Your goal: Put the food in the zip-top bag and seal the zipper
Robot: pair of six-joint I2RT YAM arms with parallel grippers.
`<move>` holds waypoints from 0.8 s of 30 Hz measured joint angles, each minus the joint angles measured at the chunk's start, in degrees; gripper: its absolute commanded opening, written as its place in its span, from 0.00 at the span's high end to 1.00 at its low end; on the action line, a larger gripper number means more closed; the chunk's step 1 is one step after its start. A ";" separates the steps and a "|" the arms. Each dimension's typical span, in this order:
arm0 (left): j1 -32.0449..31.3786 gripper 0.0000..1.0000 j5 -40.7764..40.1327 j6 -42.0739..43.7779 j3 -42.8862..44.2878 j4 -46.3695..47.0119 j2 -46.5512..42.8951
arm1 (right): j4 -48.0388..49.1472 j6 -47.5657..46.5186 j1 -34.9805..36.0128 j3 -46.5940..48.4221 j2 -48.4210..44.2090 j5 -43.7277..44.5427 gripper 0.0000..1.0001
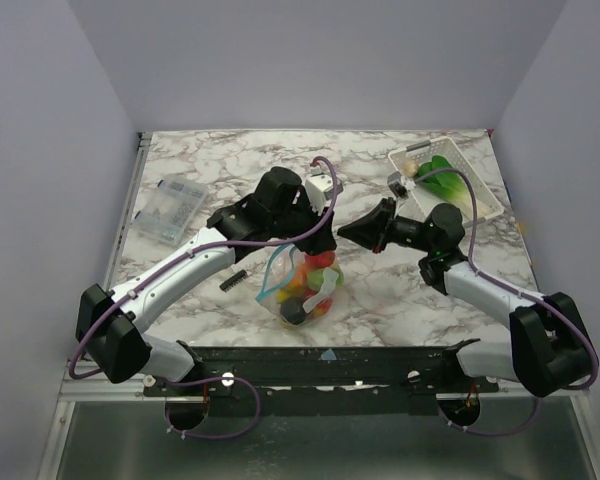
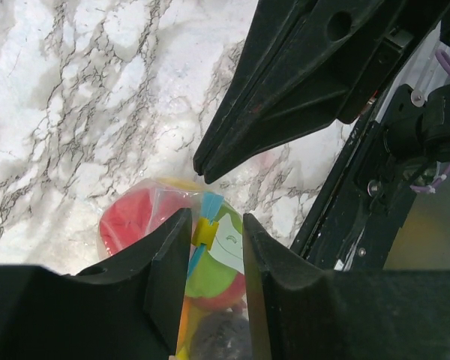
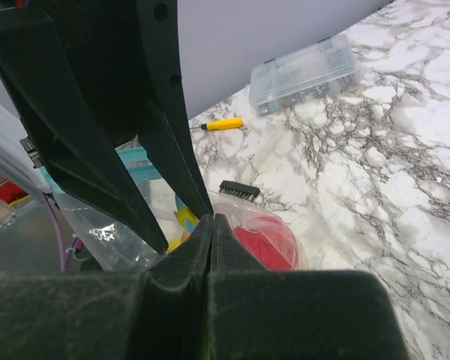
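Observation:
The clear zip-top bag [image 1: 305, 292] stands on the marble near the front, filled with red, yellow, green and dark food [image 2: 131, 221]. Its teal zipper [image 2: 210, 204] carries a yellow slider [image 2: 205, 232]. Both lie in the gap between the jaws of my left gripper [image 2: 214, 229], which is open above the bag's mouth. My right gripper [image 3: 212, 219] is shut, with nothing showing between its jaws. Its tip points at the left gripper's fingers [image 3: 165, 135] just over the bag. From above, the left gripper [image 1: 317, 248] and right gripper [image 1: 343, 230] nearly meet.
A white basket [image 1: 480, 190] at the back right holds a green vegetable [image 1: 442, 180]. A clear organiser box [image 1: 168, 208] sits at the back left, with a yellow screwdriver [image 3: 223, 124] near it. A small black bar [image 1: 232, 281] lies left of the bag.

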 measured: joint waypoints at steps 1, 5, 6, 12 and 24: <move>-0.02 0.81 0.00 -0.02 -0.11 -0.04 -0.02 | -0.42 -0.44 0.00 0.00 -0.42 0.07 1.00; 0.11 0.99 0.00 -0.09 -0.94 0.22 -0.68 | -2.47 -2.47 0.00 0.04 -0.90 0.90 1.00; 0.31 1.00 0.00 -0.22 -0.94 0.28 -0.68 | -3.61 -3.32 0.00 0.13 -0.90 1.36 0.99; 0.79 1.00 0.02 -0.70 -0.94 1.14 -0.66 | -12.50 -12.79 0.00 1.03 -2.23 4.44 0.51; 1.49 1.00 2.36 -2.99 -0.92 2.71 -0.66 | -14.73 -29.83 1.77 0.04 -4.00 -2.84 0.42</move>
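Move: The yellow zipper slider is already between the left gripper's parted fingertips, practically at its hand point. In the bag below, some 6 cm down, the green pepper lies about 1 cm to the left, level fore and aft, and the red vegetable about 3 cm farther out, straight below sideways; the avocado is 7 cm left, 5 back, 7 down. From the right gripper the slider lies about 2 cm left, 3 cm back, at its height. Close the left fingers on the yellow slider and hold that gripper nearly still. Meanwhile sink the shut right gripper about 2 cm, edging forward and to its right while opening it a bit over halfway, then swing it back some 2.5 cm and left again to sit low beside the zipper's end, tips dipping and the hand rolling roughly 20 degrees. ##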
